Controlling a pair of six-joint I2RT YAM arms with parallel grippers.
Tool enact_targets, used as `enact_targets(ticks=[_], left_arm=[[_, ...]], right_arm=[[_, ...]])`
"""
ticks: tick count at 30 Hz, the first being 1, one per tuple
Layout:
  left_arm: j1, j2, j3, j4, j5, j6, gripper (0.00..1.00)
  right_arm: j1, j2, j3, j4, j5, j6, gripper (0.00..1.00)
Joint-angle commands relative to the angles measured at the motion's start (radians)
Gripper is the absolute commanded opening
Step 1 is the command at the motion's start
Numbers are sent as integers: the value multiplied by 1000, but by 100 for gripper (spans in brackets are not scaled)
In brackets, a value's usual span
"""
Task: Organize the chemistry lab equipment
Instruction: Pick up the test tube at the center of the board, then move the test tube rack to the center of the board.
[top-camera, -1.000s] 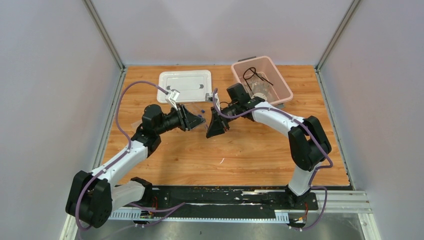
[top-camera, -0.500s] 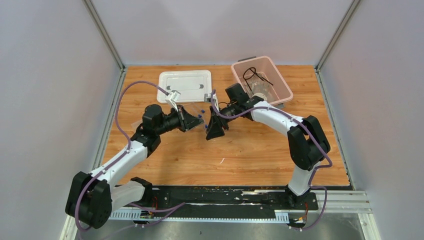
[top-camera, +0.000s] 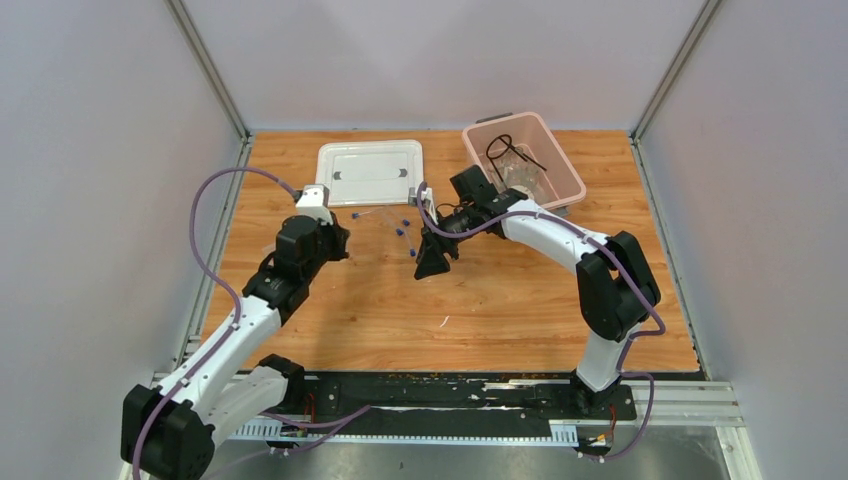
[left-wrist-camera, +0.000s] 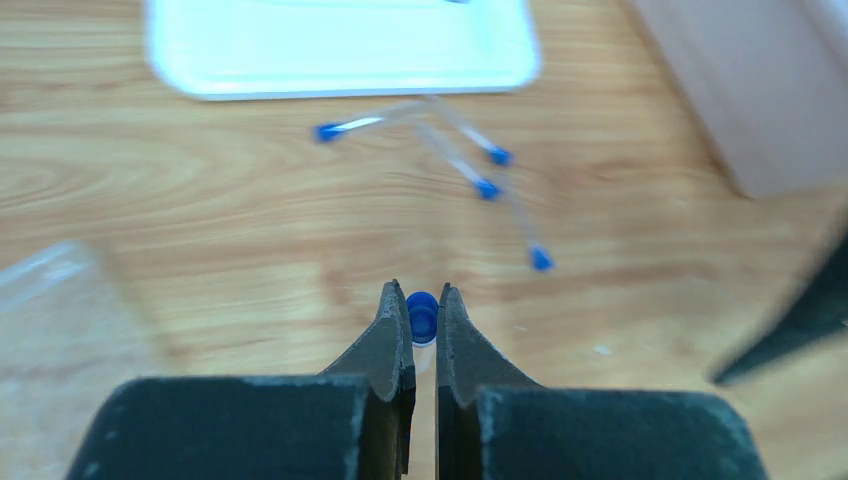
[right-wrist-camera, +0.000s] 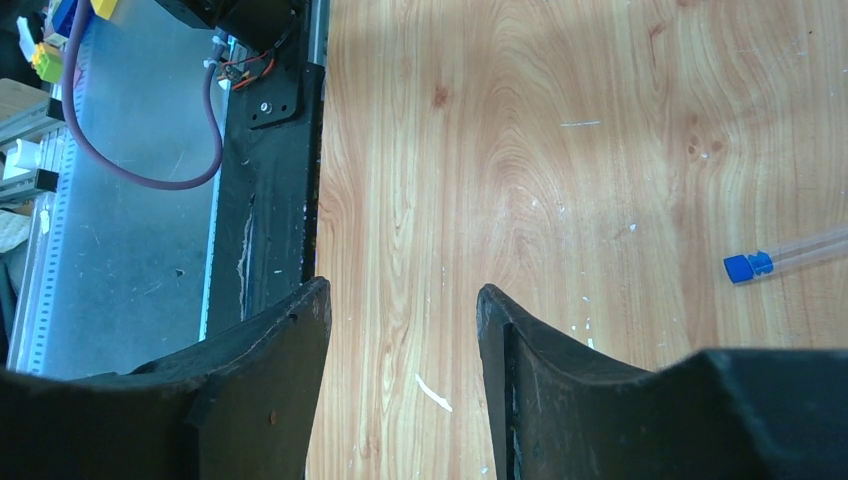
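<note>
My left gripper (left-wrist-camera: 424, 300) is shut on a tiny blue-capped tube (left-wrist-camera: 422, 318), whose cap shows between the fingertips; in the top view this gripper (top-camera: 337, 243) hangs left of centre. Several more blue-capped tubes (left-wrist-camera: 470, 175) lie loose on the wood below the white lid, also seen from above as small tubes (top-camera: 400, 228). My right gripper (top-camera: 432, 263) stands open just right of them, with only bare wood between its fingers (right-wrist-camera: 400, 300); one tube (right-wrist-camera: 790, 255) lies off to its side. The black wire tripod (top-camera: 505, 148) and clear bags (top-camera: 520, 180) sit in the pink bin.
The white lid (top-camera: 370, 172) lies flat at the back centre-left. The pink bin (top-camera: 560, 165) stands at the back right. A blurred clear plastic piece (left-wrist-camera: 50, 300) lies left of my left gripper. The black base rail (right-wrist-camera: 270, 150) runs along the near edge.
My left gripper has shut on a blue-capped tube and pulled back to the left, away from the right gripper. The right gripper has opened wider and stayed roughly in place.
</note>
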Motion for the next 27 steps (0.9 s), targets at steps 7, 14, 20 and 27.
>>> enact_targets(ticks=[7, 14, 20, 27], left_arm=[[36, 52, -45, 139, -688, 24, 0], [138, 167, -23, 239, -717, 18, 0], [188, 246, -33, 332, -707, 24, 0], [248, 347, -43, 457, -690, 32, 0]], right_arm=[[4, -37, 43, -23, 2, -46, 56], [3, -46, 43, -27, 1, -52, 56], [3, -47, 43, -29, -1, -53, 55], [3, -46, 44, -32, -2, -55, 55]])
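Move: The left hand already has a blue-capped test tube in its closed fingers, and the clear plastic rack it is heading for lies about 17 cm to its left, some 5 cm farther out and roughly 16 cm lower. Of the loose test tubes, the leftmost is about 15 cm ahead and 2 cm right, with the white tray some 26 cm ahead and 2 cm right. From the right hand, the rack is about 32 cm left, 11 cm ahead and 14 cm lower. Still pinching the test tube by its blue cap, the left hand sweeps some 17 cm to the left and about 5 cm forward, away from the loose test tubes and towards the clear rack, sinking a little and slowing towards the end. As it travels, the wrist swings about 45 degrees counter-clockwise and rolls slightly left side up, while the fingers stay shut. ##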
